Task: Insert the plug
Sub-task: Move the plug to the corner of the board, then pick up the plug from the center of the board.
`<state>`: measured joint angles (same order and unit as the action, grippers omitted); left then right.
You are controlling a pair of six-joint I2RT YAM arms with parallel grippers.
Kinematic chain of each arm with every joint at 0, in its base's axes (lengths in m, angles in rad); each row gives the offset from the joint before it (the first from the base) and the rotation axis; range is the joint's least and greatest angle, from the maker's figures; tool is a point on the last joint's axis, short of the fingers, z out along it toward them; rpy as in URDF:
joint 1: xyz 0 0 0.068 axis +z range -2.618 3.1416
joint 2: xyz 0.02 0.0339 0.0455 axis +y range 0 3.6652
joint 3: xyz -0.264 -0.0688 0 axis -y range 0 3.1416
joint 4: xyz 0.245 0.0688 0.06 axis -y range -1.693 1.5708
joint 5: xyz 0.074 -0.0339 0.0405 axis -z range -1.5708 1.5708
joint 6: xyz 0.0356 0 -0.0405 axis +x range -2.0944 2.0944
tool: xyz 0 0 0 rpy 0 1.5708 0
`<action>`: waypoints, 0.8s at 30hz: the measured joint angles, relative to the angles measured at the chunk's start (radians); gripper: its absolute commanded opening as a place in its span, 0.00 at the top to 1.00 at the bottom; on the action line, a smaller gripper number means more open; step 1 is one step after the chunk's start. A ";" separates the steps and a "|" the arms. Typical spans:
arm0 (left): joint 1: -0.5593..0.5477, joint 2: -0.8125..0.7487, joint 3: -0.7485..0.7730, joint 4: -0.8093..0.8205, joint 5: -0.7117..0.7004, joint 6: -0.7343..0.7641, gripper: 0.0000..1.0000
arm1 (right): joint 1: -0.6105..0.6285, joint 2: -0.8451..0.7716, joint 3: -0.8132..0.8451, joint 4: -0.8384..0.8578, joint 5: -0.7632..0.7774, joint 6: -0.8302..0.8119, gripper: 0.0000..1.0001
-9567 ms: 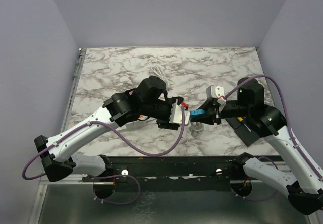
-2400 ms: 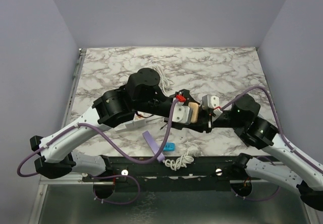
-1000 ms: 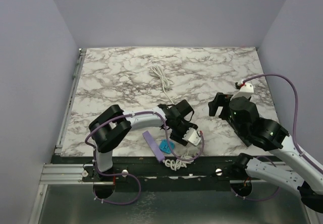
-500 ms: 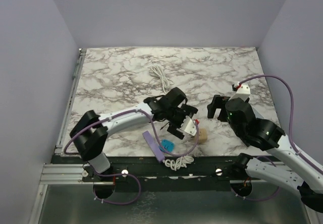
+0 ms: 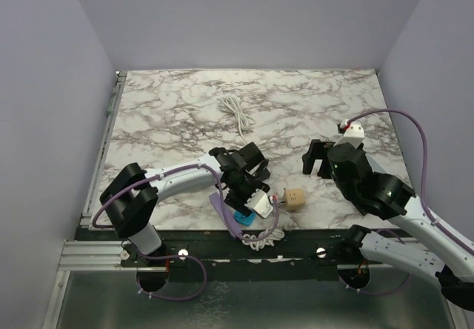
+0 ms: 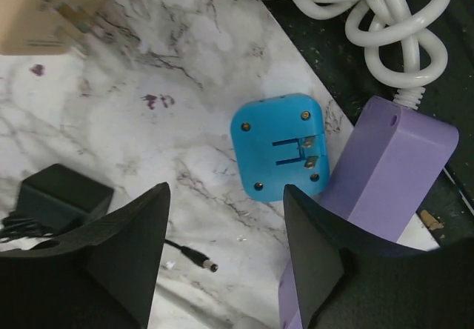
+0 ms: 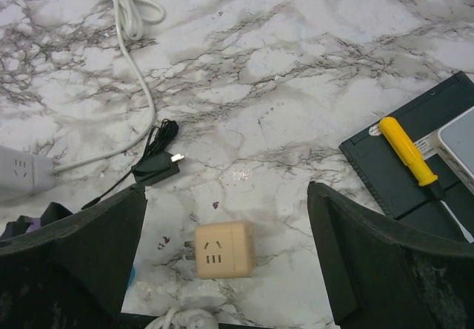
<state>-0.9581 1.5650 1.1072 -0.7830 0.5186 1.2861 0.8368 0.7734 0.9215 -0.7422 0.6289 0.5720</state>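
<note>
A blue plug (image 6: 280, 145) lies prongs-up on the marble next to the purple power strip (image 6: 378, 181), near the table's front edge; it also shows in the top view (image 5: 241, 215). My left gripper (image 6: 226, 188) is open and empty, hovering just above the blue plug (image 5: 246, 199). A tan cube socket adapter (image 7: 224, 250) lies loose on the table to the right (image 5: 295, 198). My right gripper (image 7: 226, 188) is open and empty, raised behind the tan adapter (image 5: 318, 162).
A coiled white cable (image 6: 355, 10) hangs at the front edge. A black adapter (image 7: 154, 167) with a barrel plug (image 6: 200, 262) lies nearby. A white cable (image 5: 235, 113) runs across mid-table. A black tray (image 7: 370, 158) with a yellow screwdriver (image 7: 409, 153) sits at right.
The tan adapter, earlier held up between both grippers, now lies on the table. My left gripper has moved toward the front edge over the blue plug. The right gripper has pulled back.
</note>
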 measured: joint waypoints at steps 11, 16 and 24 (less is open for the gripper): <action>-0.050 0.062 -0.056 -0.057 -0.025 0.074 0.34 | 0.000 -0.026 0.000 -0.010 -0.002 0.005 0.05; -0.054 0.071 -0.076 -0.072 -0.050 0.107 0.32 | 0.000 -0.028 0.000 -0.010 -0.002 0.005 0.04; -0.054 0.081 -0.076 0.042 -0.087 0.036 0.32 | 0.000 -0.029 0.000 -0.009 -0.005 0.004 0.05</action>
<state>-1.0119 1.6463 1.0313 -0.7406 0.4320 1.3224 0.8368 0.7448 0.9211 -0.7513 0.6243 0.5762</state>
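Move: The blue plug lies about 4 cm back from the left hand, level sideways and some 6 cm below. At that same low height, the purple power strip's middle is roughly 6 cm left and 4 back, the tan cube 13 cm right and about 1 ahead, and the black adapter 8 ahead and 4 right. From the right hand, the blue plug is about 21 cm left, 12 back and 21 below. The left hand sinks 5 cm to the blue plug, swinging back-left some 3 cm, then partway forward-right, fingers open. ##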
